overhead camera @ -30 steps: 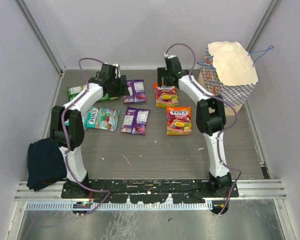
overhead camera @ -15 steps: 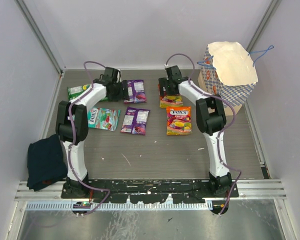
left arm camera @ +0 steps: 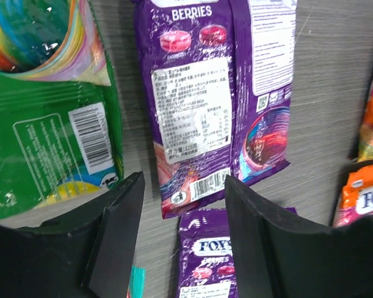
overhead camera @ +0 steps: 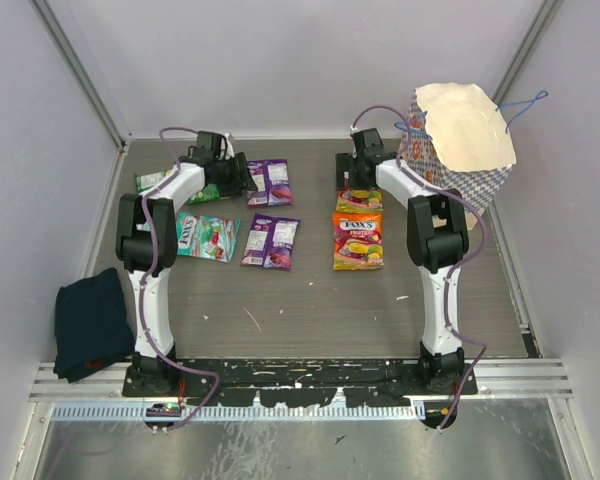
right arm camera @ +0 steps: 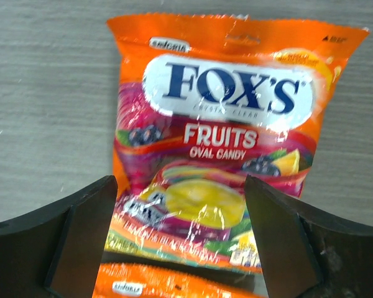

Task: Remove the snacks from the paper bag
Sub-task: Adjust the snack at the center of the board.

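The checkered paper bag [overhead camera: 462,160] stands at the back right, its cream inside turned toward the top camera. Several snacks lie flat on the table: green [overhead camera: 160,183], teal [overhead camera: 205,237], two purple [overhead camera: 273,182] [overhead camera: 271,242] and two orange [overhead camera: 358,240] [overhead camera: 360,200]. My left gripper [overhead camera: 238,178] hangs open between the green packet [left arm camera: 43,105] and the far purple packet [left arm camera: 217,93], with nothing in it [left arm camera: 183,205]. My right gripper [overhead camera: 358,178] is open just left of the bag. Below it [right arm camera: 180,217] lies an orange packet [right arm camera: 224,136], not held.
A dark blue cloth [overhead camera: 92,325] lies at the table's near left edge. Grey walls close in the back and both sides. The bag's blue cord handles [overhead camera: 520,102] stick out to the left and right. The arm bases are bolted to the rail [overhead camera: 300,372] in front.
The right arm has swung right toward the paper bag, and the far orange packet now lies further right, close above the near one. The left arm has shifted slightly left; its jaws have narrowed a little.
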You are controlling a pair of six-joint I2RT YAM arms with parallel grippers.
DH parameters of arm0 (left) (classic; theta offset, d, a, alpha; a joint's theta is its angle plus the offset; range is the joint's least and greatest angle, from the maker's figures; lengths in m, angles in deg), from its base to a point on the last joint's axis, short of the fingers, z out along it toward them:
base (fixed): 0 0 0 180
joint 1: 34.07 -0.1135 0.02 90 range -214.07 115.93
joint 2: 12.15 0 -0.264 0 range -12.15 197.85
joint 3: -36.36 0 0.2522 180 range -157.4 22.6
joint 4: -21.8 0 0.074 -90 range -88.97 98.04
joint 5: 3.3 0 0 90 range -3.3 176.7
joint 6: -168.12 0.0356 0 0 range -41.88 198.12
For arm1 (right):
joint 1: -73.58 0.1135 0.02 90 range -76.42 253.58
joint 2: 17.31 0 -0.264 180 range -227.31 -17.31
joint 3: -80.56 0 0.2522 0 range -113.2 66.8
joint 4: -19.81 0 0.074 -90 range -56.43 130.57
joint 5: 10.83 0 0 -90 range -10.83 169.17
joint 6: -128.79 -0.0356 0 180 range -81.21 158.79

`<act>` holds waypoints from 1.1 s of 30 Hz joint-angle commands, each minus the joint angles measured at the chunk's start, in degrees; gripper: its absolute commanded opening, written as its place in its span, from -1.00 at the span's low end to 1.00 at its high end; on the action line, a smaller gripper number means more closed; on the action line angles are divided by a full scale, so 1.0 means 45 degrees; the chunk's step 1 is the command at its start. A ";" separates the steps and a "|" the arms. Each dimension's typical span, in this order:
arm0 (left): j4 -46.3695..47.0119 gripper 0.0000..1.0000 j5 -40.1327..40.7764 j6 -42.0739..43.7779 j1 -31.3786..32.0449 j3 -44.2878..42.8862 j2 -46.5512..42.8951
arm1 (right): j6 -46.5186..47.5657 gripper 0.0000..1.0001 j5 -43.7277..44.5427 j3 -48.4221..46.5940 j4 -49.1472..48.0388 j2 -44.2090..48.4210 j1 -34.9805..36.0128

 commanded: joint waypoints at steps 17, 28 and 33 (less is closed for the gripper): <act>0.3846 -0.27 -0.3172 -0.2911 -0.0878 -0.0465 0.1715 | -0.0235 0.78 -0.0744 0.2282 -0.0561 0.4735 0.0191; 0.3005 -1.00 -0.1802 -0.1975 -0.0908 -0.0120 -0.0526 | -0.0416 0.78 -0.1010 0.2987 -0.0679 0.5627 0.0182; 0.1747 -1.00 -0.0586 -0.1049 -0.0860 -0.0144 -0.1891 | -0.0445 0.78 -0.1107 0.3824 -0.1049 0.6219 0.0207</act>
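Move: The far purple snack lies just ahead of my open left hand, its middle about 4 cm forward, 4 cm right and 3 cm below. The green snack is some 6 cm left and 4 cm ahead; the near purple snack is 9 cm back and 5 cm right, and the teal one 8 cm back and 7 cm left. From my right hand, the far purple snack is about 16 cm left and 4 cm ahead, and the far orange snack's middle some 3 cm ahead, both 3 cm below. I push my left hand about 3.5 cm forward and a little down onto the far purple snack, rolling its left side down some 15 degrees, and shut the fingers to pinch the snack. Then I rise about 4 cm with it in my grip, edging slightly left. Meanwhile my open right hand climbs roughly 10 cm and draws back from over the far orange snack. ##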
